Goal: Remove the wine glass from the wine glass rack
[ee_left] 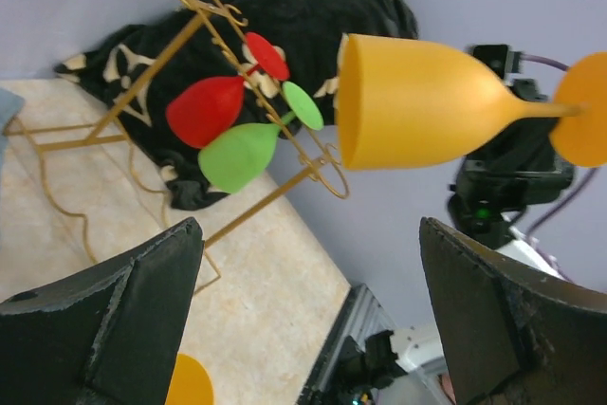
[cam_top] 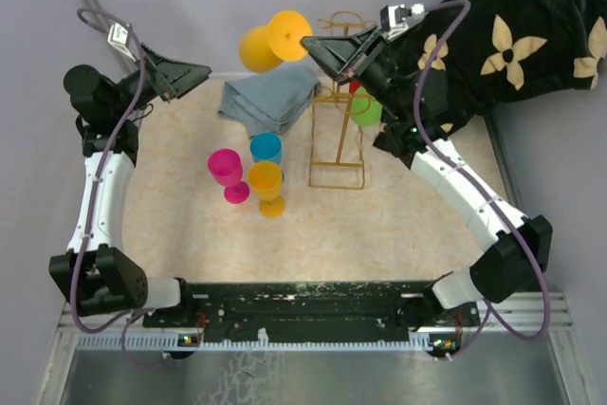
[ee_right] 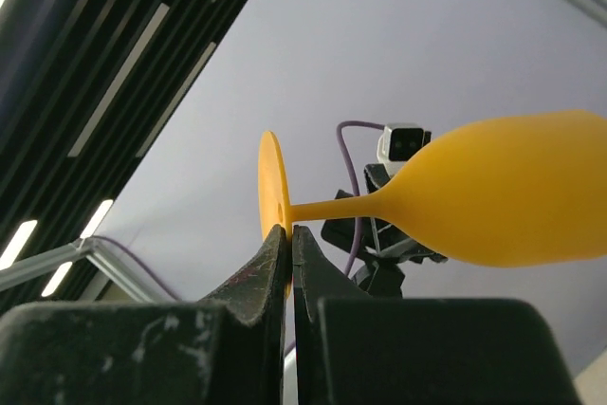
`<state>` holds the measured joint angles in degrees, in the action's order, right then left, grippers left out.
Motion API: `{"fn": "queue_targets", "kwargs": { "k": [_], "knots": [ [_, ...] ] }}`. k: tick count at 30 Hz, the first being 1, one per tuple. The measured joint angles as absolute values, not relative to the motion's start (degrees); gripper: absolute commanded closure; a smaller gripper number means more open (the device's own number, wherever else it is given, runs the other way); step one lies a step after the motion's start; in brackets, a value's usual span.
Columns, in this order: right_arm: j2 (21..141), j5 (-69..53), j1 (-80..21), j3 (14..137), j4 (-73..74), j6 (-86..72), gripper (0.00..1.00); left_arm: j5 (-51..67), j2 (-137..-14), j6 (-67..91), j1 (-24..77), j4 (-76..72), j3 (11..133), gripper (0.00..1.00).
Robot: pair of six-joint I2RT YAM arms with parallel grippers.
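An orange wine glass (cam_top: 258,48) hangs sideways in the air, just left of the top of the gold wire wine glass rack (cam_top: 337,154). My right gripper (cam_top: 308,43) is shut on the rim of its round foot (ee_right: 270,187), and its bowl (ee_right: 512,206) points away to the left. A red glass (cam_top: 355,86) and a green glass (cam_top: 367,109) still hang on the rack. My left gripper (cam_top: 201,71) is open and holds nothing, raised at the back left. In the left wrist view the orange glass (ee_left: 417,106) floats beyond the spread fingers, with the rack (ee_left: 142,73) further left.
A grey-blue cloth (cam_top: 270,97) lies left of the rack. Pink (cam_top: 226,170), blue (cam_top: 266,147) and yellow (cam_top: 267,182) glasses stand together on the table in front of it. A black flowered blanket (cam_top: 512,35) fills the back right corner.
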<state>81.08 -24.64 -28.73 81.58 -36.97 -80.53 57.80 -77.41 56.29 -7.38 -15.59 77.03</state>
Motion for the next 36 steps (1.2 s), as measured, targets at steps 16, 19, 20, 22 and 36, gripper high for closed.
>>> {"fn": "queue_targets", "kwargs": {
  "k": [16, 19, 20, 22, 36],
  "knots": [
    [86.06, -22.85, -33.82, 78.37, -50.41, -87.53, 1.00, 63.55, -76.49, 77.06, -7.62, -41.93, 73.52, 0.00],
    [86.13, -22.74, -34.02, 78.37, -51.33, -87.83, 1.00, 63.72, -78.28, 78.91, -7.46, -45.25, 73.52, 0.00],
    [86.13, -22.74, -34.02, 78.37, -51.57, -88.09, 1.00, 63.75, -79.11, 79.68, -7.29, -46.33, 73.52, 0.00],
    [86.35, -22.72, -34.02, 78.37, -52.38, -88.44, 1.00, 63.79, -80.86, 80.66, -6.94, -47.99, 73.67, 0.00],
    [91.18, -22.74, -34.39, 78.37, -56.73, -91.64, 1.00, 63.99, -86.78, 84.29, -3.36, -54.11, 79.53, 0.00]
  ]
}}
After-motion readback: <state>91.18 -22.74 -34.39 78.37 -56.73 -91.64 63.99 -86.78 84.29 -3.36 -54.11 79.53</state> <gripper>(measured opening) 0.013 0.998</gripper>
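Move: The held yellow wine glass, pinched by its foot in the right fingers with the bowl hanging down and left, has its middle about 14 cm right of the open left hand, level fore and aft, 8 cm above. From the right hand, the left gripper is roughly 21 cm left and 12 cm lower, level fore and aft; the rack stands 6 cm right, 10 cm farther out, 36 cm below. From the left hand, the standing blue glass is 11 cm right, 1 cm farther out and 36 cm below. The yellow glass is carried bowl-first towards the left gripper, the right hand keeping its pinch on the foot, going about 4.5 cm left and some 3 cm down with a pause midway, turning slightly counter-clockwise. To meet the bowl, the open left hand first draws back and up, dips forward again, then edges right and up, swinging its fingers clockwise and tipping them up. ##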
